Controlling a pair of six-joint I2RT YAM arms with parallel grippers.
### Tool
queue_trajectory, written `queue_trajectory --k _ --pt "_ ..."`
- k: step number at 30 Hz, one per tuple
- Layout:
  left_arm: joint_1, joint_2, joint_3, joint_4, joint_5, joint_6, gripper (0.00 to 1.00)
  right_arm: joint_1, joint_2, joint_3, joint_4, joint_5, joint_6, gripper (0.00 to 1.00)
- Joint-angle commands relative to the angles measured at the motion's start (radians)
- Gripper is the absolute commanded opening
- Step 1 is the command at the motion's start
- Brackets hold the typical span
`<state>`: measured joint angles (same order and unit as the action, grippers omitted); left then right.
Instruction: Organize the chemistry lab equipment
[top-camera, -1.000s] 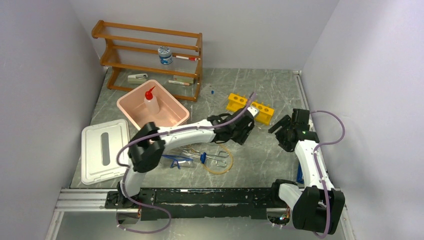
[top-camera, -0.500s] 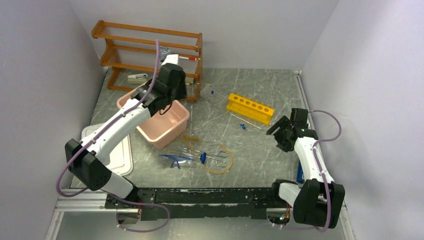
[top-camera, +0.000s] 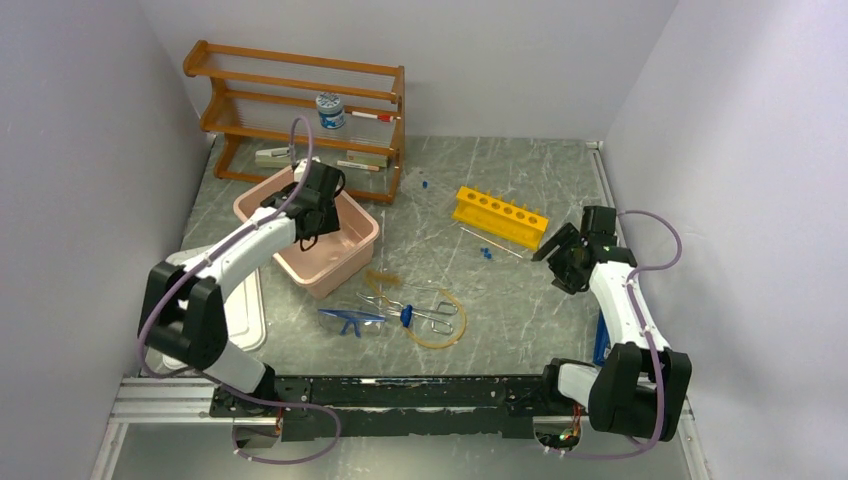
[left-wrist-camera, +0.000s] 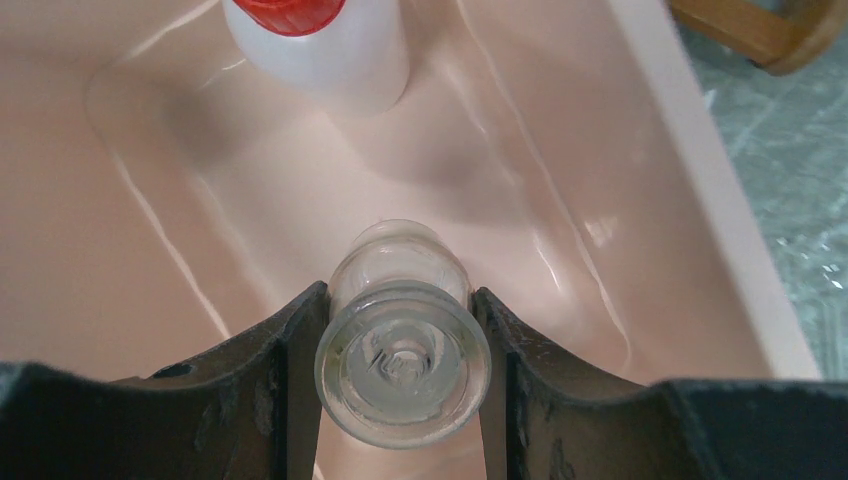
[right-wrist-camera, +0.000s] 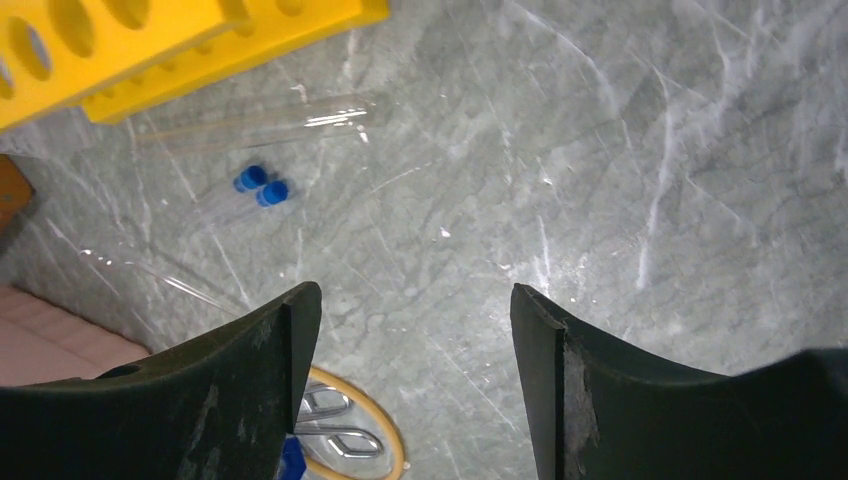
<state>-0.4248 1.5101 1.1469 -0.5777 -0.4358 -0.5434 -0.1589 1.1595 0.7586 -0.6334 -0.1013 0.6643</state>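
Note:
My left gripper is shut on a small clear glass flask and holds it over the floor of the pink bin. The red-capped squeeze bottle stands in the same bin, just beyond it. From above, the left gripper hangs over the pink bin. My right gripper is open and empty above bare table, near the yellow holed rack. Two blue-capped tubes and a clear glass tube lie in front of the rack. Blue goggles, metal tongs and amber tubing lie mid-table.
A wooden shelf stands at the back left, with a jar and small items on it. A white lid lies left of the bin, partly under my left arm. Grey walls close in both sides.
My left arm swung from mid-table to the shelf side of the bin and has now come down over the bin. The right gripper shifted slightly toward the back, its jaws a little narrower.

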Motion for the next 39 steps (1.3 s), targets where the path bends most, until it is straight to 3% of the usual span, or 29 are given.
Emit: queue_trajectory --k 1,13,16,19,24,29,39 --pt "0.043 0.078 -0.036 0.182 0.036 -0.018 0.31 0.019 0.009 0.054 0.010 -0.001 -0.013 0.73" --pt "0.047 0.180 -0.145 0.422 0.042 -0.057 0.31 0.027 0.027 0.076 0.035 0.027 -0.004 0.72" --pt "0.047 0.198 -0.142 0.447 0.037 -0.068 0.34 0.027 0.035 0.082 0.035 0.028 -0.005 0.72" --pt "0.047 0.206 -0.141 0.459 0.034 -0.080 0.44 0.028 0.041 0.088 0.033 0.026 -0.005 0.72" --pt "0.045 0.151 -0.132 0.418 0.035 -0.079 0.68 0.034 0.037 0.108 0.014 0.026 -0.009 0.74" --pt "0.038 0.075 -0.097 0.331 0.042 -0.077 0.80 0.039 0.019 0.133 -0.003 0.020 -0.018 0.77" --pt "0.029 -0.221 -0.050 0.157 0.072 -0.060 0.76 0.133 -0.046 0.185 -0.011 0.021 -0.065 0.76"
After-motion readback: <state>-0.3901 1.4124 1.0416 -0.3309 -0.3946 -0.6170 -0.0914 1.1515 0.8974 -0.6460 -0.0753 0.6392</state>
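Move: The left hand already holds the glass jar over the pink tub; the free spot on the tub floor lies about 4 cm ahead, 1 cm right and 11 cm below. The wash bottle stands in the tub some 7 cm ahead, 5 cm left, its middle 6 cm below the hand. From the right hand that floor spot is about 50 cm left, 8 cm ahead and 10 cm below. Left lowers the jar 8 cm and forward onto the tub floor, releases, rises 11; right rises 5 cm. ##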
